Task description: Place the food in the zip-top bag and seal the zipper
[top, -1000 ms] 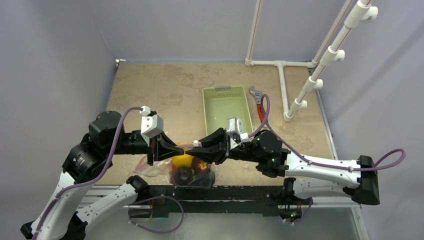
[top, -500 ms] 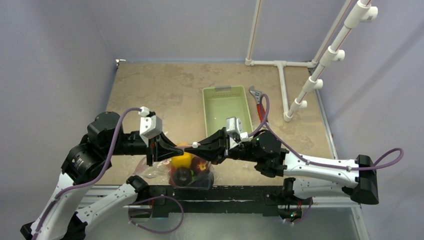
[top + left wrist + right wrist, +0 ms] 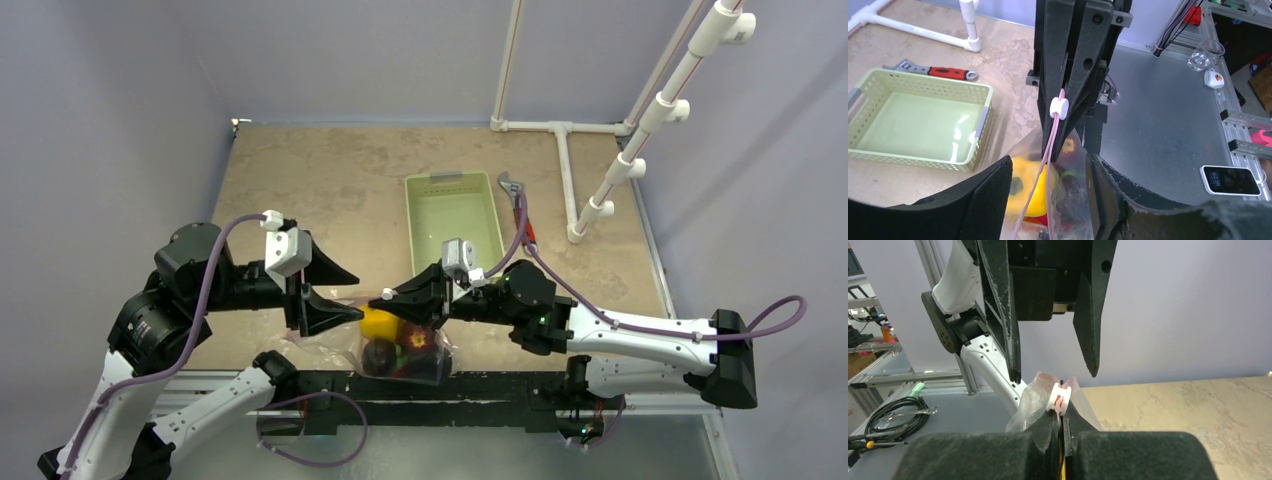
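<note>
The zip-top bag hangs by the table's near edge, with the food inside: a yellow pepper, a dark plum and a red piece. My right gripper is shut on the bag's pink zipper, just behind its white slider. My left gripper stands open to the left, its fingers on either side of the bag's end and apart from it. In the right wrist view the left gripper faces the slider with a wide gap.
A light green slotted basket stands behind the bag. A red-handled wrench lies to the basket's right. A white pipe frame occupies the back right corner. A phone lies on the metal bench beyond the table.
My left gripper has let go of the zipper, opened and drawn back slightly to the left. The right gripper has shut on the zipper; the bag sagged a little right.
</note>
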`<action>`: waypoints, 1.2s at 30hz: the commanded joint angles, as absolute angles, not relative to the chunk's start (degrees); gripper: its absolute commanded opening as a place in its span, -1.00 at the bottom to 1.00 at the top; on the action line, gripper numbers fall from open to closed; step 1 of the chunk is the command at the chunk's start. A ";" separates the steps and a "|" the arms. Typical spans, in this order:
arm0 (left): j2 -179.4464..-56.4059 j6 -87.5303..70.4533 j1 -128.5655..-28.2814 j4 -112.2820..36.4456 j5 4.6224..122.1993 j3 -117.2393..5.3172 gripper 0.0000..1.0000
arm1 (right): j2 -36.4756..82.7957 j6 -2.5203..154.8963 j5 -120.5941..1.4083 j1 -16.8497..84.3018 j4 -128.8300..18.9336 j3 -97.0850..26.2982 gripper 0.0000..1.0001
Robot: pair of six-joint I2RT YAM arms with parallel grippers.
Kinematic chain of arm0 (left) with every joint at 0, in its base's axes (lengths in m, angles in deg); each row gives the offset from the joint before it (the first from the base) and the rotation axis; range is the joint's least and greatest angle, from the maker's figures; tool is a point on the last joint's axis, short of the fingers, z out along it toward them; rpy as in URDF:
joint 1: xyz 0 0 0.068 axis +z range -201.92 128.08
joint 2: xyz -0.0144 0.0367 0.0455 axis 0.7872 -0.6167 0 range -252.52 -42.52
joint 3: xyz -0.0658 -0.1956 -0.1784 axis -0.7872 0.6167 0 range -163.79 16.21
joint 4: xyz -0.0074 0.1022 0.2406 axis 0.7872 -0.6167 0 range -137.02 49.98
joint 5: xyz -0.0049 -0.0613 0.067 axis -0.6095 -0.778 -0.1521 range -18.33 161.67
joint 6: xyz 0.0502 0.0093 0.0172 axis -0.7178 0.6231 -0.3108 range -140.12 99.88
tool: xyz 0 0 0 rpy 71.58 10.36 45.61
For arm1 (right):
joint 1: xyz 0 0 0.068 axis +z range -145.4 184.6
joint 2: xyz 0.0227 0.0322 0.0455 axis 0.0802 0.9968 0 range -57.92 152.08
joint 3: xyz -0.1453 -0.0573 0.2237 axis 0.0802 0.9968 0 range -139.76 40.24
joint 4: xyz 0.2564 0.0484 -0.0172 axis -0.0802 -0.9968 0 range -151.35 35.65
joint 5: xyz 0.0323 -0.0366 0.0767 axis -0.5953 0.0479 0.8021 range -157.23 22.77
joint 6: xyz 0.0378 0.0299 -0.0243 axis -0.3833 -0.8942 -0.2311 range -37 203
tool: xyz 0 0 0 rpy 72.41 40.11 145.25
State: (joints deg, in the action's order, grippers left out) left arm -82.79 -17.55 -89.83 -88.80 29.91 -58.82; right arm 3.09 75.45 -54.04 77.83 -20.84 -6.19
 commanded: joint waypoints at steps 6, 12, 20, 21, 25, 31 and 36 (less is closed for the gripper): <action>-85.29 -14.42 -89.76 -79.20 25.18 -58.45 0.12 | 2.78 76.32 -53.87 77.99 -19.70 -6.05 -1.00; -87.07 -13.01 -89.79 -75.21 22.22 -56.17 0.07 | 3.05 76.73 -53.43 77.99 -20.34 -6.09 -1.00; -87.57 -13.49 -89.83 -75.42 19.55 -55.03 -0.08 | 3.16 77.19 -53.42 77.99 -20.34 -6.28 -1.00; -87.54 -13.60 -89.82 -75.61 19.35 -54.91 -0.12 | 3.16 77.24 -53.43 78.04 -20.42 -6.36 -1.00; -87.64 -13.85 -89.78 -75.95 18.54 -54.24 -0.26 | 3.16 77.29 -53.59 77.99 -20.52 -6.52 -1.00; -88.05 -13.90 -89.82 -75.88 17.90 -53.13 -0.34 | 2.74 77.07 -54.00 78.04 -20.44 -6.47 -1.00; -88.40 -13.93 -89.78 -75.24 17.30 -52.55 -0.37 | 2.72 76.77 -53.88 78.01 -20.25 -6.43 -1.00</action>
State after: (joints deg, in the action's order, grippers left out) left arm -88.17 -13.70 -89.83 -77.69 19.31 -53.05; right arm 3.64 76.59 -54.04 77.83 -23.98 -5.39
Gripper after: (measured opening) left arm 0.326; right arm 0.008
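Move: Just to the right of the open left hand, some 4 cm away, level fore and aft and about 1 cm higher, is the white zipper slider, lying about 2 cm left of the right hand's point. The yellow pepper in the bag is some 3 cm right of the left hand, straight below and about 12 cm down. The green basket's middle is roughly 30 cm ahead and 17 cm right of the left hand, about 32 cm below. Rising about 1.5 cm and then swinging right some 3 cm towards the slider, the left hand sinks again to straddle it, turning about 10 degrees clockwise while its open fingers narrow without shutting. The right hand keeps its pinch on the bag's zipper edge, lowers it about 2.5 cm with a slight downward tip of the fingers, then holds still. ##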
